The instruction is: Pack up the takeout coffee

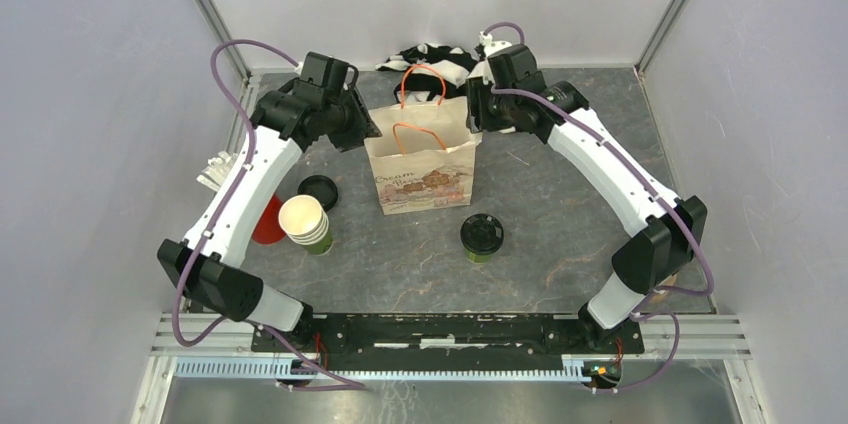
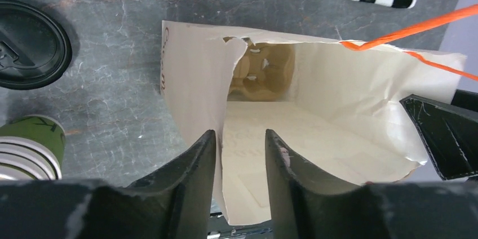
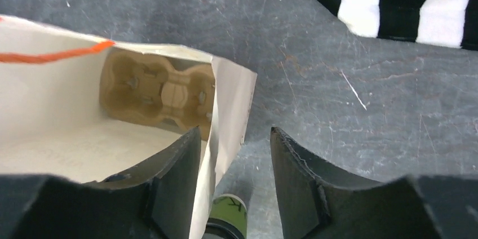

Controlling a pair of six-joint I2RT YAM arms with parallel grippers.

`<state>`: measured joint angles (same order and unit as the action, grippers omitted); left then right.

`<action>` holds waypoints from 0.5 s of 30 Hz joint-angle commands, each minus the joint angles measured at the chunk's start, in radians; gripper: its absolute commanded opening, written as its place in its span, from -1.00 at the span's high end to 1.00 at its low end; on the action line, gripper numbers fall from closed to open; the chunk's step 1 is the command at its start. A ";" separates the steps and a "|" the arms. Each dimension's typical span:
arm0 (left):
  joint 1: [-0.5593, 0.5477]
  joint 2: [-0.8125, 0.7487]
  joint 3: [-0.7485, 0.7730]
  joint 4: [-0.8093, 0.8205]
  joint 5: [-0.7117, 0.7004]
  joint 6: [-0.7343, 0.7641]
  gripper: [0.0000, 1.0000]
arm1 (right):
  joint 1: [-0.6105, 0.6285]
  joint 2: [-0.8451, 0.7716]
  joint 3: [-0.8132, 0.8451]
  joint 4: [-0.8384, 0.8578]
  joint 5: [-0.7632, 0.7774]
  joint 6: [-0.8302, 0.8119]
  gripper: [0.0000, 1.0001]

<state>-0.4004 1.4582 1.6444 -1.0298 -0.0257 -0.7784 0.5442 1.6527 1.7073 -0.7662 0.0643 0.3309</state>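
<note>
The takeout coffee [image 1: 481,237], a green cup under a black lid, stands on the table in front of the paper bag [image 1: 422,169]; its green side shows low in the right wrist view [image 3: 228,216]. The bag stands upright with its mouth spread, and a cardboard cup carrier [image 2: 262,70] [image 3: 160,89] lies at its bottom. My left gripper [image 2: 239,133] is open astride the bag's left wall [image 2: 194,98], the paper against one finger. At the bag's other side my right gripper [image 3: 234,130] is open, the right wall [image 3: 228,115] between its fingers. Neither gripper clamps the paper.
A loose black lid [image 1: 318,191] [image 2: 31,44] and a stack of lidless green cups [image 1: 306,222] [image 2: 28,146] sit left of the bag, with a red object [image 1: 268,221] beside them. A black-and-white striped cloth [image 1: 435,62] [image 3: 406,2] lies behind the bag. Grey walls enclose the table.
</note>
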 commanded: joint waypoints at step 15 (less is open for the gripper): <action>-0.002 0.027 0.232 -0.111 -0.018 0.059 0.96 | 0.092 -0.076 0.079 -0.056 0.125 0.043 1.00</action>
<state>-0.4007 1.5288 1.8713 -1.1358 -0.0242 -0.7307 0.6277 1.6302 1.8297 -0.8509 0.1596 0.3237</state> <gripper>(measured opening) 0.028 0.006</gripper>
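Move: The takeout bag's side rims already stand between the open fingers: its middle is about 9 cm right of the left hand and 2 cm ahead, and 9 cm left of the right hand and 3 cm back, some 12 cm below both. The loose lid lies 16 cm left of the left hand, level fore and aft; the lidded coffee cup sits 18 cm back and 3 cm right of the right hand, both on the table. Both hands shut their fingers on the paper bag, the left pinching the upper edge of its left side and the right that of its right side, dipping barely half a centimetre as they close. Then both lift the bag straight up by about 5 cm, the left hand easing about 1 cm forward while the right comes nearly 2 cm back and about 1 cm to its left, the wrists tipping up only slightly. ##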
